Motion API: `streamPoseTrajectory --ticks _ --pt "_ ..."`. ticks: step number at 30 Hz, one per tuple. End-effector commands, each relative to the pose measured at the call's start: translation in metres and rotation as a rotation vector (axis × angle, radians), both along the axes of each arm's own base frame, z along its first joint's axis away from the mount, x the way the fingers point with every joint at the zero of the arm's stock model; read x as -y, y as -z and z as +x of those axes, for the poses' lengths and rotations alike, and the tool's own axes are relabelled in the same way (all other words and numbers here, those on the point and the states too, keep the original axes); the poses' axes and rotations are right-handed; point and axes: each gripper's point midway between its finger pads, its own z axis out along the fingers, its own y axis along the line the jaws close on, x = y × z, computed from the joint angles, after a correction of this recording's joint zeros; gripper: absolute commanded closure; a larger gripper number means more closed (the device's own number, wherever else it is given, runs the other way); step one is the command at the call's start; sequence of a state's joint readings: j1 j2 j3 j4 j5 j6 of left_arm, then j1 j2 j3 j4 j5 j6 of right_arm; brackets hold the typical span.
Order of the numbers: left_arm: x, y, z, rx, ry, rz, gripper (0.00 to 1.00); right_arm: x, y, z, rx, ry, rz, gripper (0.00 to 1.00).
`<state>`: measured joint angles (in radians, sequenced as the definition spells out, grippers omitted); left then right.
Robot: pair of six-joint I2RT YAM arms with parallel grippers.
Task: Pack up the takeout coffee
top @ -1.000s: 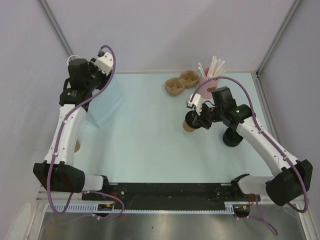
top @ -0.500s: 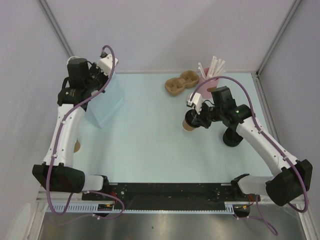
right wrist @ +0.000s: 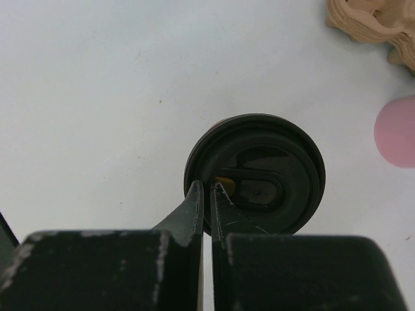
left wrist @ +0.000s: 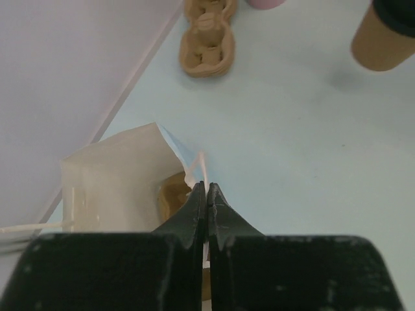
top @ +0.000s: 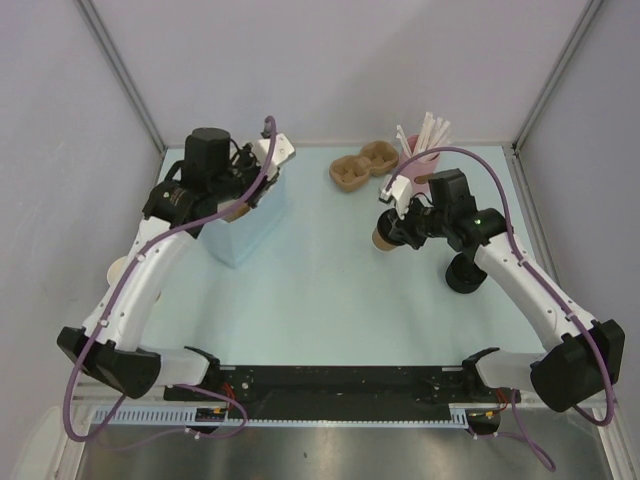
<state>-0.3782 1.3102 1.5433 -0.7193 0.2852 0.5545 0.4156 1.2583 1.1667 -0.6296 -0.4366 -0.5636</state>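
Note:
The takeout coffee [top: 382, 240], a tan paper cup with a black lid [right wrist: 259, 175], is right of the table's middle. My right gripper [right wrist: 209, 188] is shut on the lid's near rim, one finger inside and one outside; in the top view the right gripper [top: 395, 226] sits over the cup. A pale blue paper bag [top: 245, 218] stands open at the back left. My left gripper [left wrist: 207, 189] is shut on the bag's handle. Something brown [left wrist: 170, 194] lies inside the bag. The cup [left wrist: 384, 40] is far from the bag.
A brown pulp cup carrier [top: 362, 166] and a pink cup of white straws [top: 420, 150] stand at the back. A black stack [top: 465, 273] stands under the right arm. Tan cups [top: 118, 268] show behind the left arm. Walls close the left, right and back.
The left gripper shut on the bag's handle and carried the bag to the right, toward the table's middle. The right gripper, with the cup, shifted slightly toward the back.

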Motion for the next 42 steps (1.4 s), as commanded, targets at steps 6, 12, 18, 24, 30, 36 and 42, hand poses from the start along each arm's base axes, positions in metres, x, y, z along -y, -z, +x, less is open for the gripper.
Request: streamPoseTrajectory --ticks 6,12,18,24,30,36,42 --pt "0.065 -0.045 -0.056 0.016 0.194 -0.087 1.00 0.014 -0.022 0.020 0.078 0.110 0.045 1.00" --pt "0.090 -0.037 -0.091 -0.012 0.316 -0.074 1.00 0.023 -0.036 0.022 0.126 0.143 0.053 1.00" --pt "0.100 -0.028 -0.109 -0.033 0.372 -0.072 0.99 0.038 -0.063 0.026 0.218 0.196 0.077 1.00" --pt "0.102 -0.049 -0.107 -0.009 0.342 -0.125 0.96 0.031 -0.112 0.022 0.246 0.160 0.125 1.00" --pt "0.122 -0.061 -0.098 -0.034 0.332 -0.202 0.91 0.011 -0.198 0.008 0.253 0.060 0.230 1.00" --pt "0.143 -0.069 -0.087 -0.066 0.325 -0.240 0.64 -0.021 -0.226 -0.001 0.187 -0.031 0.302 1.00" --pt "0.144 -0.078 -0.081 -0.052 0.291 -0.267 0.33 -0.047 -0.202 -0.002 0.076 -0.064 0.300 1.00"
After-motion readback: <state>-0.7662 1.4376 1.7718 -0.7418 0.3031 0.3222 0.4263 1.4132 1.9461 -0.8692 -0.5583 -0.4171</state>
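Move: The left hand already pinches the bag's handle, with the bag's middle about 4 cm ahead, 5 cm left and 15 cm below; the cup is some 23 cm to its right and 2 cm farther out. The right hand already holds the cup by its lid. From this hand the bag lies about 30 cm left and 5 cm ahead, the cup carrier 19 cm ahead and 5 cm left, and the straw holder 16 cm ahead and 4 cm right. Bring the bag by its handle about 10 cm back and 10 cm right towards the middle of the table, turning it clockwise some 20 degrees, then open the left fingers, let go and ease up and farther right over the bag's mouth. With the right hand keep hold of the lidded cup, edge it right, then lift it fast, some 22 cm, fingers tipping up, finishing leftward towards the bag. ##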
